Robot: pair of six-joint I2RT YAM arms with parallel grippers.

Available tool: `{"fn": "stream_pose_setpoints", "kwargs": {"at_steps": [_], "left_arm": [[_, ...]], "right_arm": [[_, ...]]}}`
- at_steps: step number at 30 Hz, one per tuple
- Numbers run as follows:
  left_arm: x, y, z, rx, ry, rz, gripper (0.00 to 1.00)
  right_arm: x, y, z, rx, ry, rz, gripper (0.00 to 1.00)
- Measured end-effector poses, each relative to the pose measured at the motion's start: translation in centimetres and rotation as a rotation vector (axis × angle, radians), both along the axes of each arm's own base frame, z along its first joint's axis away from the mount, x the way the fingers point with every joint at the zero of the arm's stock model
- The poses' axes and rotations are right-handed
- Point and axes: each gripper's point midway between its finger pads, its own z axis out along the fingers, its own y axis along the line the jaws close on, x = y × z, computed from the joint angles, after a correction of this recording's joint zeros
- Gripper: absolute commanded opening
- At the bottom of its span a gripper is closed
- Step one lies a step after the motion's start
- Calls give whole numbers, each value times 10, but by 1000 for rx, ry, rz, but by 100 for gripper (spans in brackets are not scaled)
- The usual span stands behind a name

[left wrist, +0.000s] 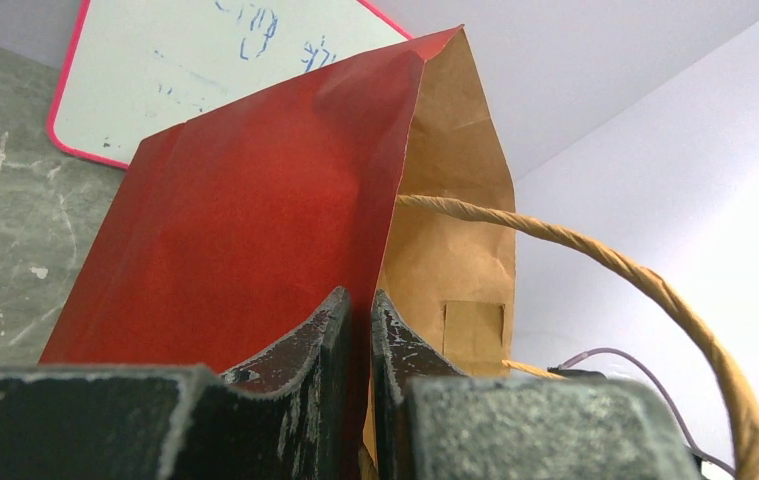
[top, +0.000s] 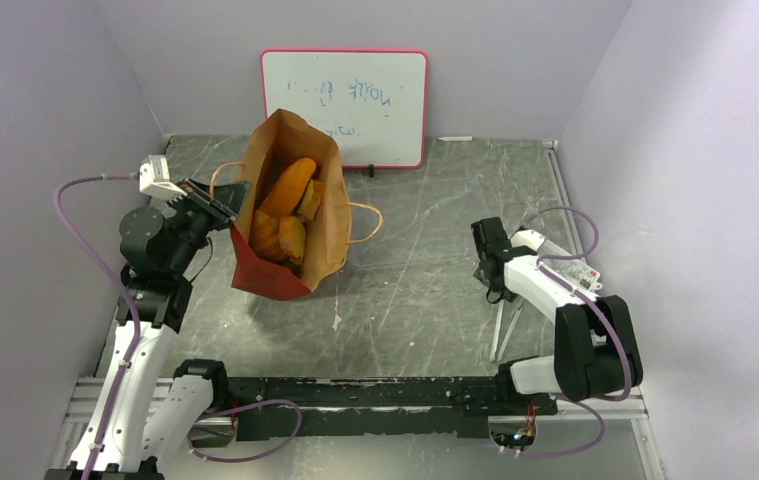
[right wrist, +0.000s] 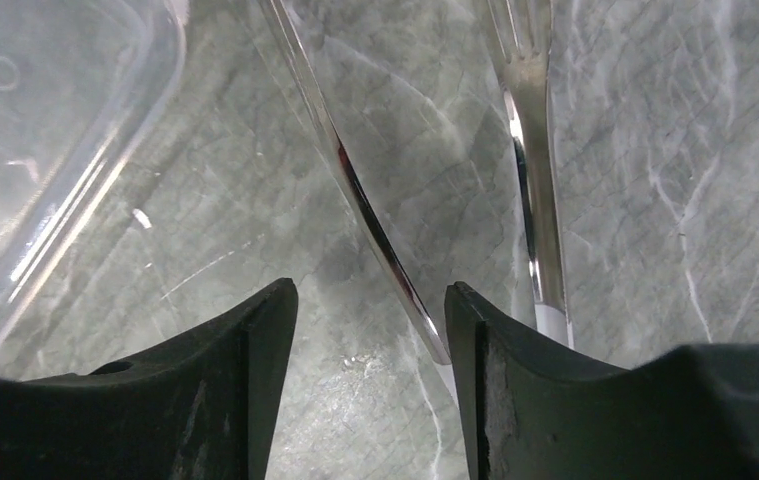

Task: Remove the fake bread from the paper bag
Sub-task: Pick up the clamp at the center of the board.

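The paper bag (top: 327, 215), red outside and brown inside, stands tilted at the back left with its mouth open towards the camera. Inside lies the fake bread: a long orange loaf (top: 289, 184) and smaller tan-orange pieces (top: 279, 238) below it. My left gripper (top: 229, 211) is shut on the bag's left wall near the rim. In the left wrist view, the left gripper (left wrist: 358, 296) pinches the paper bag (left wrist: 245, 220) with red paper on one side and kraft on the other. My right gripper (top: 495, 285) is far to the right, pointing down at the table. In the right wrist view, the right gripper (right wrist: 370, 290) is open.
A metal fork and another thin metal utensil lie on the table under the right gripper; the thin utensil runs between its fingers beside the right one, the fork outside. A clear container's edge (right wrist: 75, 170) lies left of it. A whiteboard (top: 345, 105) leans on the back wall.
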Motion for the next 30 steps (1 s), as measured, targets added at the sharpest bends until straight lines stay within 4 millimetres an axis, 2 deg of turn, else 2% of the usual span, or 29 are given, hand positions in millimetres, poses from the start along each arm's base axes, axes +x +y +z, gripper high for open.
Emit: {"fn": "stream_pose_setpoints", "kwargs": {"at_steps": [8,12,14,19,24,27,30], "left_arm": [[1,0,-2,0,6,0,7],[2,0,-2,0,7,0,7],[2,0,-2,0,6,0,7],[2,0,-2,1,8,0,7],[2,1,-3,1,11,8,7],[3,6,-2,0,23,38,7],[2,15,3,-4,27,93,7]], "right_arm": [[-6,4,-21,25,37,-3,31],[-2,7,-23,38,23,-5,11],[0,8,-23,47,15,-5,5],[0,9,-23,58,4,-12,0],[-8,9,-20,68,3,-9,0],[-8,10,-7,73,-32,6,0],[2,18,18,74,-92,70,0]]}}
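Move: The clamp lies lengthwise under my right hand: its middle is about 2 cm back, level sideways and some 3 cm down, with the plain leg nearly between my open fingers. Its fork leg runs about 4 cm to my right and 1 cm back. A clear packet lies roughly 13 cm to my right and 5 cm ahead. From my left hand, which holds the bag, the clamp is about 48 cm right, 6 cm back and 34 cm below. I sink my right hand a little over 2 cm, closing the fingers and easing about 1 cm left, until they pinch the clamp's plain leg near the table. I stay low for a moment, then lift it about 4 cm, going left and slightly forward at the end. My left hand keeps its pinch on the paper bag's edge and finally swings it some 1.5 cm left, turning slightly counter-clockwise. ##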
